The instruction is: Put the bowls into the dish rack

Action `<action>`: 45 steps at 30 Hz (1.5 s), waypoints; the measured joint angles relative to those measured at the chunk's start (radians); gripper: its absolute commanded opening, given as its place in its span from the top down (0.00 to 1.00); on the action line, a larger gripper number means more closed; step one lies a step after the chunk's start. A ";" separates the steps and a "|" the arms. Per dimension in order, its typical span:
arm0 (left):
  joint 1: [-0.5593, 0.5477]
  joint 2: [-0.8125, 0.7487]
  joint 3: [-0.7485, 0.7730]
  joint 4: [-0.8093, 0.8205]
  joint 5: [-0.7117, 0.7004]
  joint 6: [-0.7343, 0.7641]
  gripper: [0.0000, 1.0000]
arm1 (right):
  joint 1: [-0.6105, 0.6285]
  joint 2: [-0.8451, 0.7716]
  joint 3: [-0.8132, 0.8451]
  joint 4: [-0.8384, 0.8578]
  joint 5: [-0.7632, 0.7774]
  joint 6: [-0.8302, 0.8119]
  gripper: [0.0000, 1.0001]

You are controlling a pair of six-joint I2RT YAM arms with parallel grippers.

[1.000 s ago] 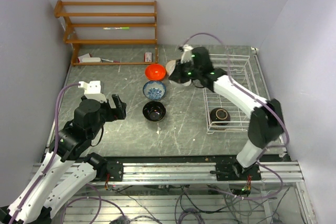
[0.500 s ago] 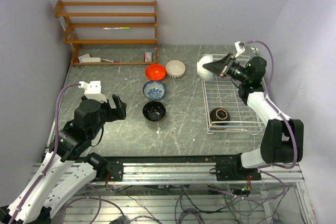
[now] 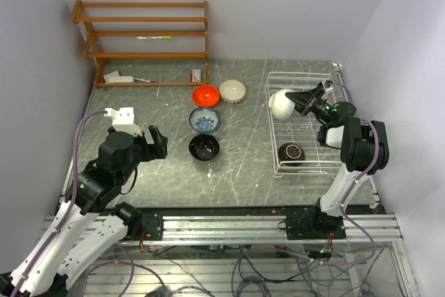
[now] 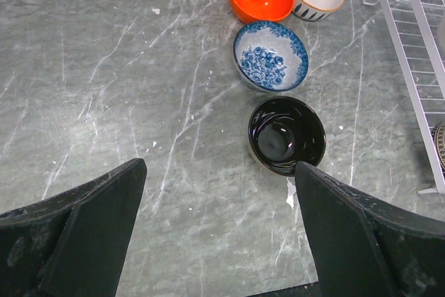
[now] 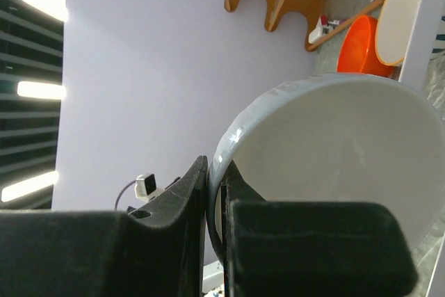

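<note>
My right gripper (image 3: 297, 101) is shut on the rim of the white bowl (image 3: 281, 104), holding it on edge over the back half of the white wire dish rack (image 3: 322, 124). In the right wrist view the fingers pinch the white bowl's (image 5: 334, 151) rim at my right gripper (image 5: 217, 172). A brown bowl (image 3: 291, 152) sits in the rack's near end. On the table stand the orange bowl (image 3: 206, 94), cream bowl (image 3: 233, 91), blue-and-white bowl (image 3: 204, 119) and black bowl (image 3: 204, 147). My left gripper (image 4: 219, 172) is open just short of the black bowl (image 4: 286, 134).
A brown wooden shelf unit (image 3: 142, 33) stands at the back left with small items on its lowest board. A small box (image 3: 197, 74) lies near the orange bowl. Walls close in on both sides, and the rack sits close to the right wall.
The right arm swung right from beside the cream bowl, carrying the white bowl to the rack and then lower over it. The left arm has not moved.
</note>
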 measured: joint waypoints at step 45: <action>-0.004 0.007 0.000 -0.009 -0.004 0.000 0.01 | -0.072 0.118 -0.014 -0.048 0.084 -0.186 1.00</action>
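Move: The right hand holds the white bowl by its rim, and the open stretch of rack floor it is bound for lies roughly 3 cm back and 15 cm below, neither left nor right. The dark bowl already in the rack sits some 16 cm back, 2 cm right, the beige bowl about 8 cm ahead and 19 cm left, both also well below. From the left hand, that rack spot is around 16 cm ahead, 44 cm right and 18 cm down. Keep the right gripper pinched on the white bowl's rim and lower it about 6 cm towards the dish rack floor, after a first small shift to the right. Work some 3 cm forward as you sink and end about 4 cm to the right, inward from the rack's left rail, turning the wrist roughly 10 degrees clockwise. ##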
